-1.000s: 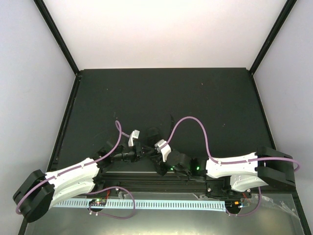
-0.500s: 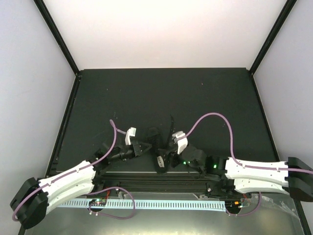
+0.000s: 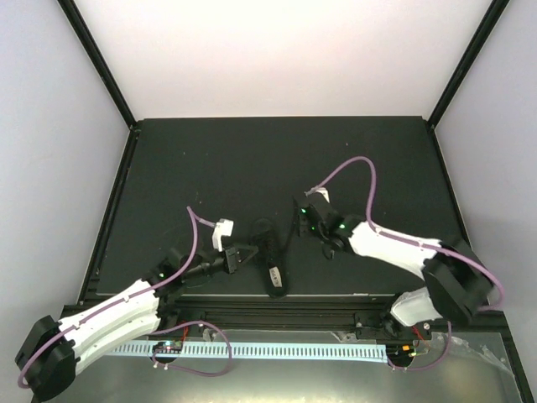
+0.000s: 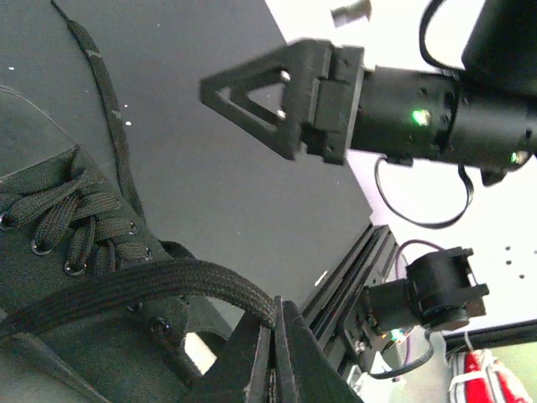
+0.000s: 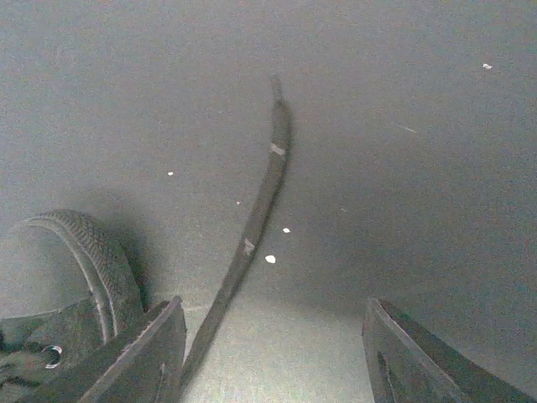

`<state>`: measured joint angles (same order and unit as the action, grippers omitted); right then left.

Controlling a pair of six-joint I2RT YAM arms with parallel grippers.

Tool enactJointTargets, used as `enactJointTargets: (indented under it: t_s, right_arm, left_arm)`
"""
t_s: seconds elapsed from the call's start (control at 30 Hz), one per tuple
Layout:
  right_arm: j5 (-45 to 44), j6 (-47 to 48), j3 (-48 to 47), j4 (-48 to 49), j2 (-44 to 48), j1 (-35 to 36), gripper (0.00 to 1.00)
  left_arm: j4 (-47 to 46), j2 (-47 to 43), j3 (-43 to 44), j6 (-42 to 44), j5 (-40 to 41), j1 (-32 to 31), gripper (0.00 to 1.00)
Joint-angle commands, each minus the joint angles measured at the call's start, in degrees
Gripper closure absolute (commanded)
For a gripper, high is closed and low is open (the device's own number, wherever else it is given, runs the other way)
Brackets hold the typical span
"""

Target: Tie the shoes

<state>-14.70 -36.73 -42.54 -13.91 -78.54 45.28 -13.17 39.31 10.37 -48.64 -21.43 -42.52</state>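
Observation:
The black shoe [image 3: 270, 252] lies near the table's front edge, its pale patch toward me. In the left wrist view its laced eyelets [image 4: 71, 227] fill the lower left. My left gripper [image 3: 246, 253] sits at the shoe's left side, shut on a thick black lace loop [image 4: 193, 281] that arches from the shoe into the jaws [image 4: 275, 323]. My right gripper [image 3: 304, 222] hovers to the shoe's far right, open, over a loose lace [image 5: 256, 210] lying flat on the mat. That lace passes just inside its left finger [image 5: 147, 353]. The shoe's sole edge [image 5: 92, 260] shows at lower left.
The black mat [image 3: 352, 159] covers the table, with white walls behind it. A black rail [image 3: 277, 312] and a white slotted strip [image 3: 277, 350] run along the near edge. The right arm's purple cable [image 3: 357, 168] loops above the mat.
My right gripper opened and left the shoe's near side, swinging away to the far right over the loose lace. My left gripper stayed shut on the lace loop and shifted slightly.

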Motion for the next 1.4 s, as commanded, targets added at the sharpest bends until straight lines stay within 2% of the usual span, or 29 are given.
enactJointTargets:
  t_s: [0.0,0.27,0.4,0.63,0.8,0.9,1.0,1.03,1.23,1.37]
  right_arm:
    - [0.69,3.20,-6.85,-4.09,-8.50,-0.19,0.42]
    - [1.80,3.98,-13.61,-5.03,-18.71,0.05,0.49]
    - [1.58,4.29,-15.56,-5.09,-22.00,0.03,0.50]
    - [1.72,4.56,-17.61,-5.42,-26.52,0.22,0.58]
    - [1.29,3.80,-17.25,-4.84,-27.51,0.17,0.70]
    - [2.35,3.39,-15.49,-2.34,-26.53,0.05,0.81]
    - [2.66,3.30,-14.49,-1.03,-25.32,-0.18,0.96]
    - [2.61,3.33,-14.19,-0.88,-24.70,-0.23,0.98]
    - [3.66,4.92,-11.10,0.37,-14.39,-0.69,0.98]
    - [8.26,7.50,-9.73,1.53,-5.23,-0.71,0.98]
  left_arm:
    - [1.71,1.58,3.21,5.88,-2.44,-0.11,0.98]
    - [-0.66,4.46,3.68,7.43,-3.90,-0.02,0.98]
    - [-1.01,5.10,3.69,8.56,-4.23,-0.02,0.98]
    - [-0.63,5.40,3.78,10.19,-4.10,-0.02,0.98]
    - [-0.60,6.20,3.99,11.08,-3.93,-0.02,0.98]
    - [-0.57,6.93,4.25,12.32,-3.95,0.05,0.98]
    - [0.03,7.80,5.03,14.03,-4.01,0.07,0.98]
    - [0.27,8.12,5.35,14.82,-4.10,0.15,0.98]
    - [0.26,10.69,7.20,18.58,-5.93,1.04,0.95]
    - [-0.87,14.08,8.73,20.16,-9.02,1.94,0.94]
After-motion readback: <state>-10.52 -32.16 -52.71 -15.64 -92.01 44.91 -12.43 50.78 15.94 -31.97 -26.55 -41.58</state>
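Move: The right hand, empty and half open, goes for the free lace lying on the table: the spot near its tip is about 3 cm ahead, 4 cm to the left and 8 cm below. The shoe's toe is some 14 cm to the left, 2 cm back and 6 cm below; the lacing about 14 cm left and 14 cm back, 5 cm below. From the left hand, the free lace's end is roughly 15 cm ahead, 17 cm right and 13 cm below. The right fingers shut on the free lace a few centimetres short of its tip. To get there the hand sinks about 8 cm, easing some 4 cm left and 3 cm forward with the fingers tipping steeper, then closes fully at the table and starts straight up, about 5 cm. The left hand keeps its pinch on the other lace, drifting some 2 cm to its right. ##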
